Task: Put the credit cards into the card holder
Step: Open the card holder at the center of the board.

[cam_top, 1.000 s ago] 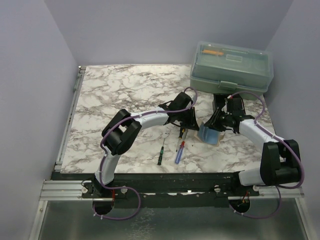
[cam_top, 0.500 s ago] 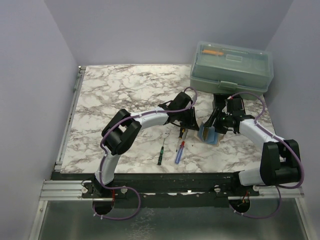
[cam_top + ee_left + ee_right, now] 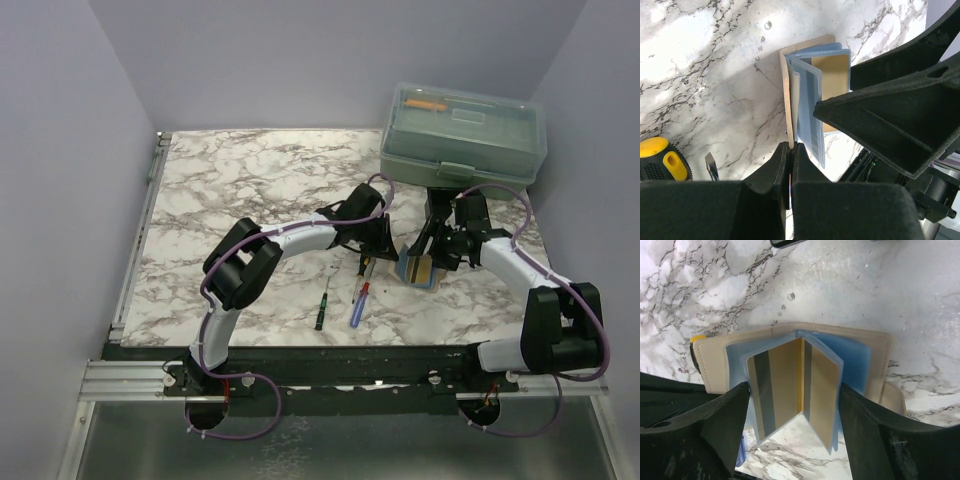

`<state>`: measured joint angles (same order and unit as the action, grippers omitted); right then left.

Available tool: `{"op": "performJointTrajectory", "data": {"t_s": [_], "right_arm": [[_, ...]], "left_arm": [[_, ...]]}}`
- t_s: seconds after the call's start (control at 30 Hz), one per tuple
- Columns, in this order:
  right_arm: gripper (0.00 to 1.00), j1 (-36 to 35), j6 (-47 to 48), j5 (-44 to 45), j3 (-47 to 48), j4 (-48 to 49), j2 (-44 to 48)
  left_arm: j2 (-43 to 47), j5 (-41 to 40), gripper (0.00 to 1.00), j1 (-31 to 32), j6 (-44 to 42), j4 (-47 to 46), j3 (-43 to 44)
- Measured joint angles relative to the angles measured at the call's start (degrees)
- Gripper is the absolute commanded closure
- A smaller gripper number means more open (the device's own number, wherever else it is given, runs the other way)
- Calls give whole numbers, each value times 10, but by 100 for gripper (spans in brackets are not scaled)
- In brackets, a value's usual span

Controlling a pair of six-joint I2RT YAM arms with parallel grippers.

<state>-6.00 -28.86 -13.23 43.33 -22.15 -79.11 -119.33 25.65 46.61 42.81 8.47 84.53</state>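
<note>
The card holder (image 3: 715, 360) lies open on the marble, a tan cover with pale blue clear sleeves. Two gold credit cards (image 3: 782, 385) with dark stripes sit in sleeves that stand up like book pages. My right gripper (image 3: 792, 387) is open, one finger (image 3: 725, 425) on each side of those sleeves. My left gripper (image 3: 791, 146) is shut on the edge of the holder's tan cover (image 3: 788, 90). From above, the card holder (image 3: 418, 268) sits between the left gripper (image 3: 388, 252) and the right gripper (image 3: 428, 258).
A big translucent green toolbox (image 3: 463, 133) stands at the back right, close behind the right arm. A green screwdriver (image 3: 321, 308) and a blue-and-red one (image 3: 358, 300) lie near the front. A yellow-handled tool (image 3: 660, 157) rests beside the left gripper.
The right gripper's jaws have spread apart, and the sleeves that lay flatter and blue now stand up with gold cards showing. The left gripper has stayed shut in place.
</note>
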Motion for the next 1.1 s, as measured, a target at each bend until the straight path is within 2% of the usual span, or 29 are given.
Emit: {"op": "performJointTrajectory", "data": {"t_s": [0.27, 0.4, 0.5, 0.6, 0.63, 0.77, 0.83, 1.03, 1.1], "right_arm": [[32, -4, 0, -28, 0, -11, 14], [40, -12, 0, -36, 1, -11, 14], [49, -16, -3, -43, 4, -11, 14], [52, -18, -7, -48, 5, -8, 12], [52, -18, -9, -50, 5, -6, 10], [54, -18, -11, -57, 6, 0, -2], [54, -18, -12, -58, 6, 2, -7], [55, -18, -18, -59, 6, 6, -9], [59, -18, -22, -59, 7, 7, -9]], "left_arm": [[0, 0, 100, -5, 0, -7, 0], [0, 0, 100, -6, 0, -7, 0], [0, 2, 100, -6, 0, -7, 0], [0, 8, 99, -6, 0, -7, 0], [0, 10, 95, -6, 0, -7, 1], [0, 20, 67, -6, 0, -11, 1], [0, 24, 58, -6, -1, -14, 1], [0, 33, 48, -4, -6, -32, 0], [2, 35, 47, -3, -7, -37, -3]]}}
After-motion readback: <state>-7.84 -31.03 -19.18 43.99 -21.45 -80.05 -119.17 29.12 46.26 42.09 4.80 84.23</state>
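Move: The card holder, spread on the board with its blue sleeves standing in a V, lies almost straight under the right hand, its middle some 2 cm below; from the left hand, shut on the left cover, it is about 6 cm right, 1 cm ahead and 3 cm lower. The yellow-black screwdriver handle lies roughly 7 cm left and 3 cm ahead of the left hand; the black tray is some 14 cm ahead and 7 cm right of the right hand. The blue sleeves, spread apart between the right fingers, are swept left towards the left cover: the right hand shifts about 3 cm left, rising a little before easing partly down again, while its fingers narrow from wide to about half open. Late on, the left hand lets its pinch on the left cover go, opening to half and edging up about 1 cm, its fingers still either side of the cover. ##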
